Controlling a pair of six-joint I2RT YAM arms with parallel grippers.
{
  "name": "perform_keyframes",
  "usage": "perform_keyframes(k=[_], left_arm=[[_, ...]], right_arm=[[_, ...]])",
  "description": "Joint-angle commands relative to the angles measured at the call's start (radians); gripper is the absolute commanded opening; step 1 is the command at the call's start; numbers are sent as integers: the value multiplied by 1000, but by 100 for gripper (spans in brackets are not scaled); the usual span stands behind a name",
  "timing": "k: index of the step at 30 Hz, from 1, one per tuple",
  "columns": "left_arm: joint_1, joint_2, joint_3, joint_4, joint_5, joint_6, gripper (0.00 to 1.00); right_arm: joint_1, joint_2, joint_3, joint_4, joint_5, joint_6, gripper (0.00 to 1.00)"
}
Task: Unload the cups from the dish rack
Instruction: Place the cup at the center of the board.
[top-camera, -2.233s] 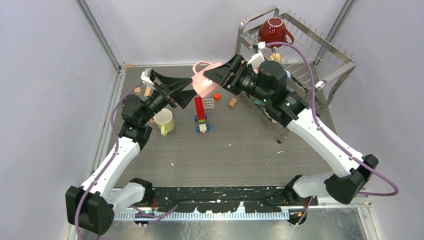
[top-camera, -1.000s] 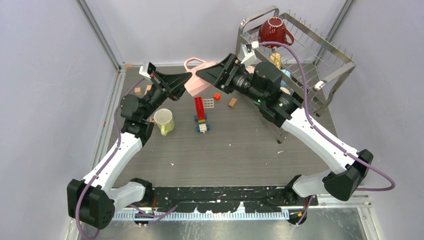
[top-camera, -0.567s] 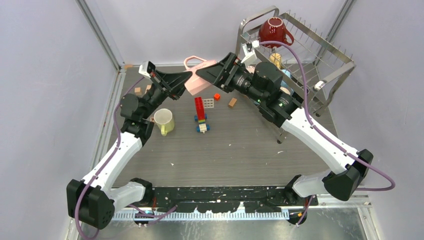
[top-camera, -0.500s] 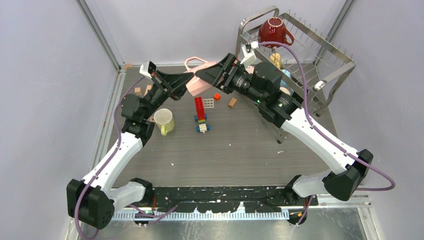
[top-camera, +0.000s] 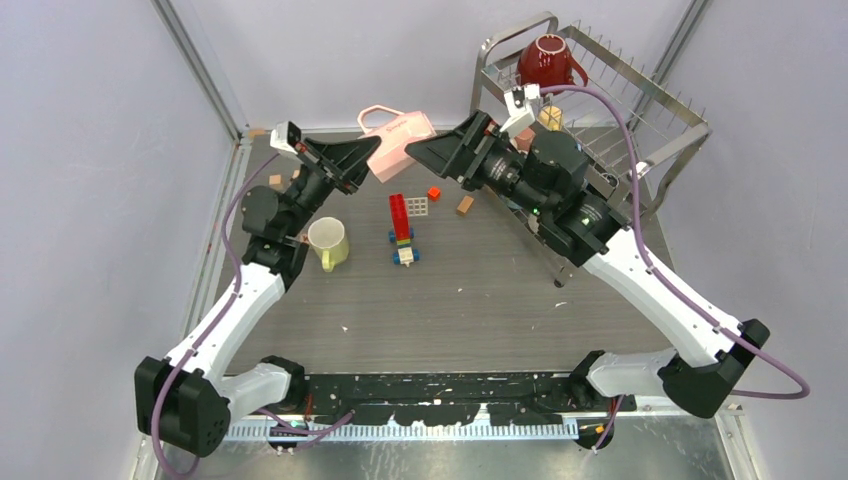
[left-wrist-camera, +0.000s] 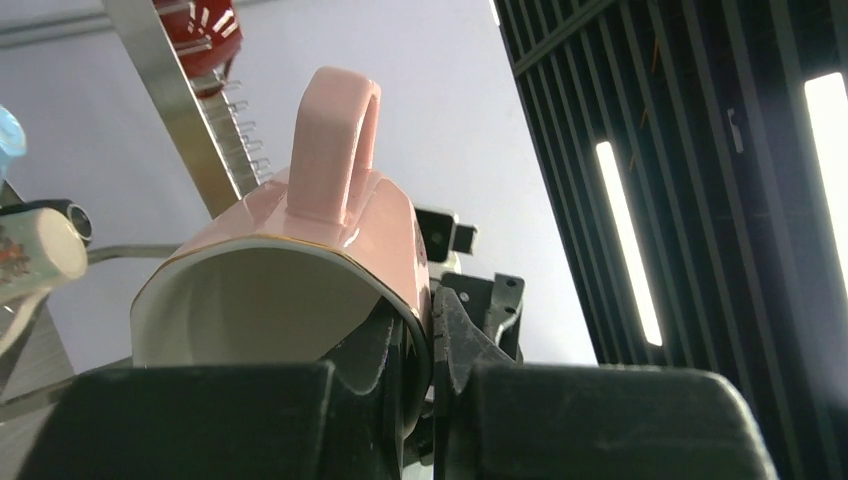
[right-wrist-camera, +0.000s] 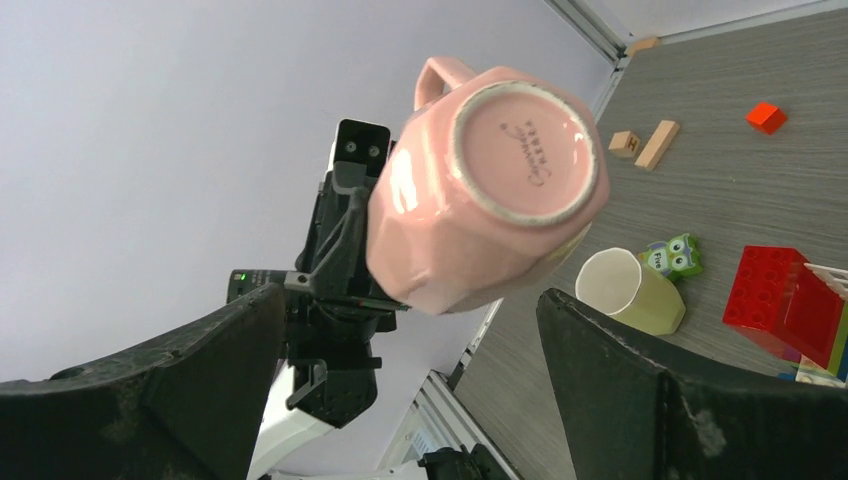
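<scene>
A pink mug (top-camera: 398, 142) hangs in the air over the back of the table, its base toward the right arm. My left gripper (left-wrist-camera: 432, 330) is shut on its rim, one finger inside the mug (left-wrist-camera: 300, 270) and one outside. My right gripper (right-wrist-camera: 410, 380) stands open just right of the mug (right-wrist-camera: 490, 190), touching nothing. A dark red mug (top-camera: 545, 62) sits upside down on top of the dish rack (top-camera: 640, 125) at the back right. A pale yellow mug (top-camera: 328, 243) stands on the table below the left arm.
A red brick tower (top-camera: 400, 215), a small orange block (top-camera: 433, 193) and wooden blocks (top-camera: 465, 205) lie mid-table. A green owl toy (right-wrist-camera: 675, 255) sits by the yellow mug. A beige patterned mug (left-wrist-camera: 35, 255) shows beside the rack bar (left-wrist-camera: 180, 110). Walls close in left and behind.
My right gripper has opened, let go of the pink mug and drawn back to the right. My left gripper, shut on the rim, has carried the mug a little up and left.
</scene>
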Motion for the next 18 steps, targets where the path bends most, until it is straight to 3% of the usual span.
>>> perform_keyframes(k=[1,13,18], left_arm=[[52,-31,56,43,-12,50,0],[409,-75,141,-322,331,225,0],[485,-79,250,-710,351,499,0]], right_arm=[[5,-65,-2,-4,34,-44,100],[6,-142,20,-225,98,-160,100],[5,-154,40,-291,99,-202,100]])
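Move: The pink cup is already in the left gripper, high over the board. From that hand the yellow cup stands about 13 cm left, 5 ahead and 38 below. The toy car is 8 cm ahead and 3 right, also far below. From the right hand, open beside it, the pink cup's body lies about 5 cm left, 3 ahead and level; the red cup on the rack is some 28 cm ahead, 22 right, 7 lower. Swing the left gripper about 10 cm to the left, easing some 5 cm forward and 5 down as you go, so the pink cup leaves the right hand and comes over beside the yellow cup; keep the fingers shut on its rim and roll the left side up while turning counter-clockwise. Back the open right gripper off 5 cm, right and slightly back, rising a touch before sinking. ##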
